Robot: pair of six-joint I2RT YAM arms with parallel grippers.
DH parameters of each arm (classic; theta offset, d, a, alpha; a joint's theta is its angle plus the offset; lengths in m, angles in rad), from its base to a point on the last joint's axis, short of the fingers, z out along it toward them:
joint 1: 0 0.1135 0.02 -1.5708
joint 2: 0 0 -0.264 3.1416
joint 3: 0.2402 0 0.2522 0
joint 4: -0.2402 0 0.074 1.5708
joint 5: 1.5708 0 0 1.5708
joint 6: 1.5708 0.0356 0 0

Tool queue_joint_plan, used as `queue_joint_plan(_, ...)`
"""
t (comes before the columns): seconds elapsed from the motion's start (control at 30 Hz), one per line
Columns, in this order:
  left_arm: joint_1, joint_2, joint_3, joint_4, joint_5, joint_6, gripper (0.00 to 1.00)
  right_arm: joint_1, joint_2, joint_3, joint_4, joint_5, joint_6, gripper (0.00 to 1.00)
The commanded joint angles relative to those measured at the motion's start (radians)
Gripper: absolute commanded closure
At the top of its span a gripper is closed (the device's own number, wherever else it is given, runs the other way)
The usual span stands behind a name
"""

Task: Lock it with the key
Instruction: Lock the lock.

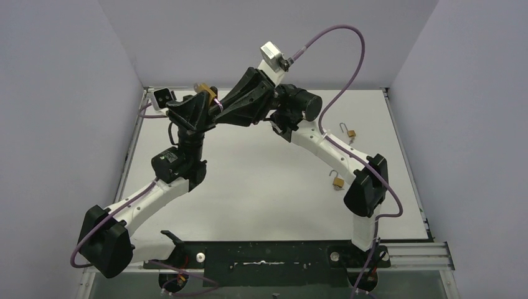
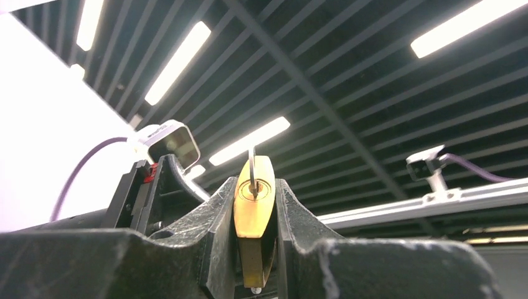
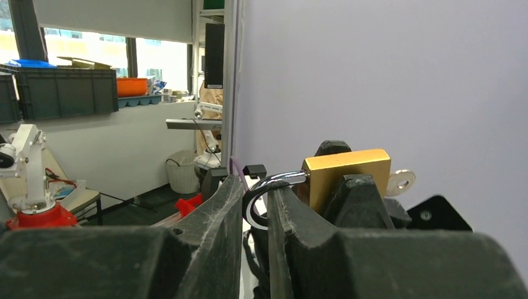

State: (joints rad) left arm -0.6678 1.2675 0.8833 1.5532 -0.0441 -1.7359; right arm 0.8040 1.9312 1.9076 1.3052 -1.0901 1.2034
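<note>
A brass padlock [image 2: 254, 212] is held up in the air at the back left, above the table. My left gripper [image 2: 254, 187] is shut on its body, one finger on each flat side. A silver key [image 2: 251, 165] stands in the keyhole on the lock's bottom face. In the right wrist view the padlock [image 3: 346, 171] lies sideways, the key's head [image 3: 399, 182] sticking out on the right. The chrome shackle [image 3: 264, 187] curves into the narrow gap of my right gripper [image 3: 255, 187], which is shut on it. From above, both grippers meet at the padlock [image 1: 204, 87].
Two more brass padlocks lie on the white table [image 1: 261, 180] with their shackles swung open, one at the back right [image 1: 350, 132] and one next to the right arm's elbow [image 1: 337, 181]. Grey walls close in the table on three sides.
</note>
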Motion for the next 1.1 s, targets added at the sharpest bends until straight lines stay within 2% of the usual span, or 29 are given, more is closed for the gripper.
queue_joint_plan(0.0,0.025,-0.001,-0.044,-0.212,0.741,0.109,1.00,-0.026,0.068,-0.140,-0.391,0.056,-0.020,1.00)
queue_joint_plan(0.1,0.089,-0.028,-0.044,-0.277,0.753,0.185,1.00,-0.040,0.008,-0.229,-0.315,0.034,0.044,1.00)
queue_joint_plan(0.13,0.101,-0.036,-0.043,-0.309,0.759,0.214,0.95,-0.044,-0.011,-0.251,-0.307,0.026,0.054,1.00)
queue_joint_plan(0.2,0.124,-0.048,-0.042,-0.358,0.779,0.257,0.64,-0.057,-0.051,-0.288,-0.309,0.010,0.064,1.00)
queue_joint_plan(0.23,0.135,-0.051,-0.047,-0.366,0.785,0.269,0.45,-0.066,-0.071,-0.301,-0.308,0.001,0.075,1.00)
queue_joint_plan(0.27,0.148,-0.053,-0.052,-0.370,0.792,0.274,0.20,-0.078,-0.089,-0.318,-0.295,-0.005,0.097,1.00)
queue_joint_plan(0.3,0.163,-0.053,-0.055,-0.367,0.802,0.277,0.09,-0.090,-0.107,-0.337,-0.269,-0.011,0.125,1.00)
queue_joint_plan(0.43,0.214,-0.055,-0.068,-0.353,0.860,0.289,0.07,-0.137,-0.178,-0.420,-0.133,-0.035,0.266,1.00)
queue_joint_plan(0.53,0.254,-0.052,-0.095,-0.339,0.878,0.304,0.06,-0.153,-0.241,-0.465,-0.115,-0.055,0.302,1.00)
queue_joint_plan(0.7,0.340,-0.002,-0.143,-0.162,0.870,0.226,0.06,-0.180,-0.366,-0.541,-0.170,-0.099,0.276,1.00)
queue_joint_plan(0.87,0.393,0.003,-0.144,-0.157,0.897,0.192,0.05,-0.252,-0.470,-0.584,-0.274,-0.134,0.241,1.00)
queue_joint_plan(1.07,0.426,0.019,-0.117,-0.157,0.954,0.131,0.04,-0.316,-0.505,-0.557,-0.311,-0.197,0.278,1.00)
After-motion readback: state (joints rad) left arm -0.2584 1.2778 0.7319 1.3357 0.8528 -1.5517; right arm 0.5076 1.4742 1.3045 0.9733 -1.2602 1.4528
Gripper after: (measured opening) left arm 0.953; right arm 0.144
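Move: The lock's body is still pinched in the nearly shut left fingers, its middle within about 1 cm of that hand point and slightly above it; the key in its underside is about 2 cm ahead, 2 cm to the left and 1 cm up. The right fingers keep hold of the shackle, so from the right hand the body lies about 3 cm ahead, 3 cm to the left and 1 cm up, and the key some 6 cm ahead, 5 cm to the left and 1 cm up. The left hand starts down with the lock, opens wide early on to let go of the body, and carries on to some 16 cm down, drifting forward and right, while its upward fingers tip about 50 degrees over to the right. The right hand keeps its pinch on the shackle and carries the lock forward and down about 10 cm, then draws off to the right, away from the left hand, easing back and rising a little, with the wrist rolling roughly 40 degrees about its fingers. ##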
